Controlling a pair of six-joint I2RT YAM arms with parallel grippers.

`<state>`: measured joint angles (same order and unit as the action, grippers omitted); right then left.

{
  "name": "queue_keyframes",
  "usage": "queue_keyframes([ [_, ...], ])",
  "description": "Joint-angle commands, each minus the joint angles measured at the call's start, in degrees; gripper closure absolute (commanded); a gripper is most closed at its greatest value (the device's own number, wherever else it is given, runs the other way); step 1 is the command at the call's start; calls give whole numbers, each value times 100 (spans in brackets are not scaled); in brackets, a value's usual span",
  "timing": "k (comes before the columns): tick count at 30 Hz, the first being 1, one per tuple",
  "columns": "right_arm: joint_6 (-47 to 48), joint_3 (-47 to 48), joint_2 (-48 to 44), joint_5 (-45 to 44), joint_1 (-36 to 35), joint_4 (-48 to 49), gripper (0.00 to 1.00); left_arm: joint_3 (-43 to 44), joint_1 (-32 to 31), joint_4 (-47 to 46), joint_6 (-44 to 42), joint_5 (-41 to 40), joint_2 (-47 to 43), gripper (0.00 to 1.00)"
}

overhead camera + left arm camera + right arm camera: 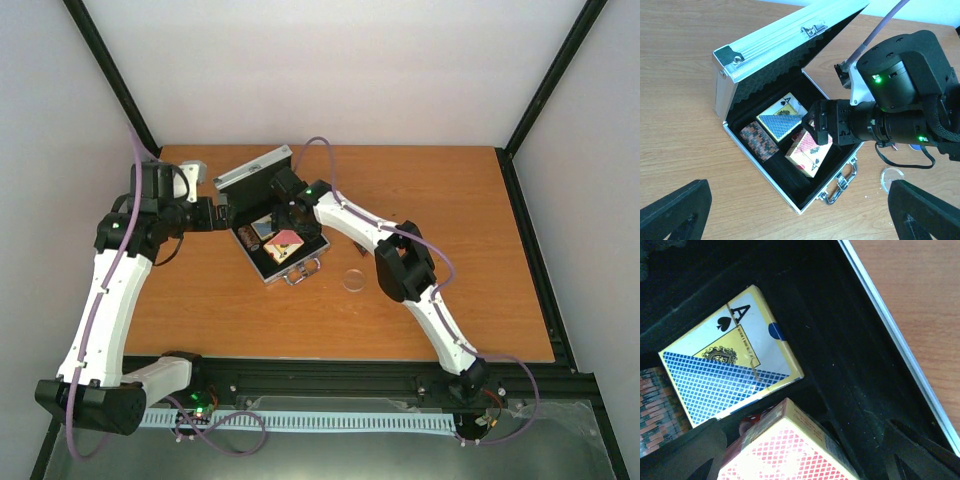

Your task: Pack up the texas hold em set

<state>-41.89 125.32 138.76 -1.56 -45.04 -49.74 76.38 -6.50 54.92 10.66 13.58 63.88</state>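
Note:
The silver case point(283, 272) lies open on the table, its lid point(770, 42) raised at the back. In its black lining lie a blue-yellow card pack point(782, 120) point(730, 365) and a dark chip stack point(759, 141). A red card pack point(807, 152) point(790, 455) leans tilted over a red die point(752, 420). My right gripper point(812, 125) point(802, 435) hangs over the case, jaws wide either side of the red pack, with a gap on its right side. My left gripper point(799, 192) is open and holds nothing, near the case's left side. A clear disc point(354, 281) lies on the table right of the case.
The case's handle point(840, 185) and latch point toward the near edge. The right arm point(400, 260) reaches diagonally across the wooden table point(460, 200). Black frame posts and white walls bound the back and sides.

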Motion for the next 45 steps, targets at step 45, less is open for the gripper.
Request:
queue_keyframes([
  [45,1793,-698,-548,-2099,-278,-9,11,34,-9,-14,-20,-14,240,0],
])
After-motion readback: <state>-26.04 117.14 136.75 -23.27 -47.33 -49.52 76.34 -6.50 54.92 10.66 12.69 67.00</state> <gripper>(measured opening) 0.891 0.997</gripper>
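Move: The red card box, tilted up on the dice inside the case, lies almost under the right hand: about 1 cm back, 2 cm to its left and 3 cm below. Roughly 5 cm down are the blue card box, 4 cm ahead and 6 cm left, and the poker chips, level with the hand and 10 cm left; the dice sit 1 cm ahead and 3 cm left. From the left hand the red box is some 10 cm ahead, 13 cm right and 26 cm below. With its fingers staying wide open, the right hand first lifts about 3.5 cm while going 2.5 cm forward off the tilted red card box, then comes down past its starting height and sweeps some 5 cm right and slightly back, towards the case's right rim. On that second stretch the wrist swings the fingertips some 25 degrees out to the right, ending with the rim between the fingers and the left finger at the red box's right end, while the left hand merely sinks about 2 cm, still open. ##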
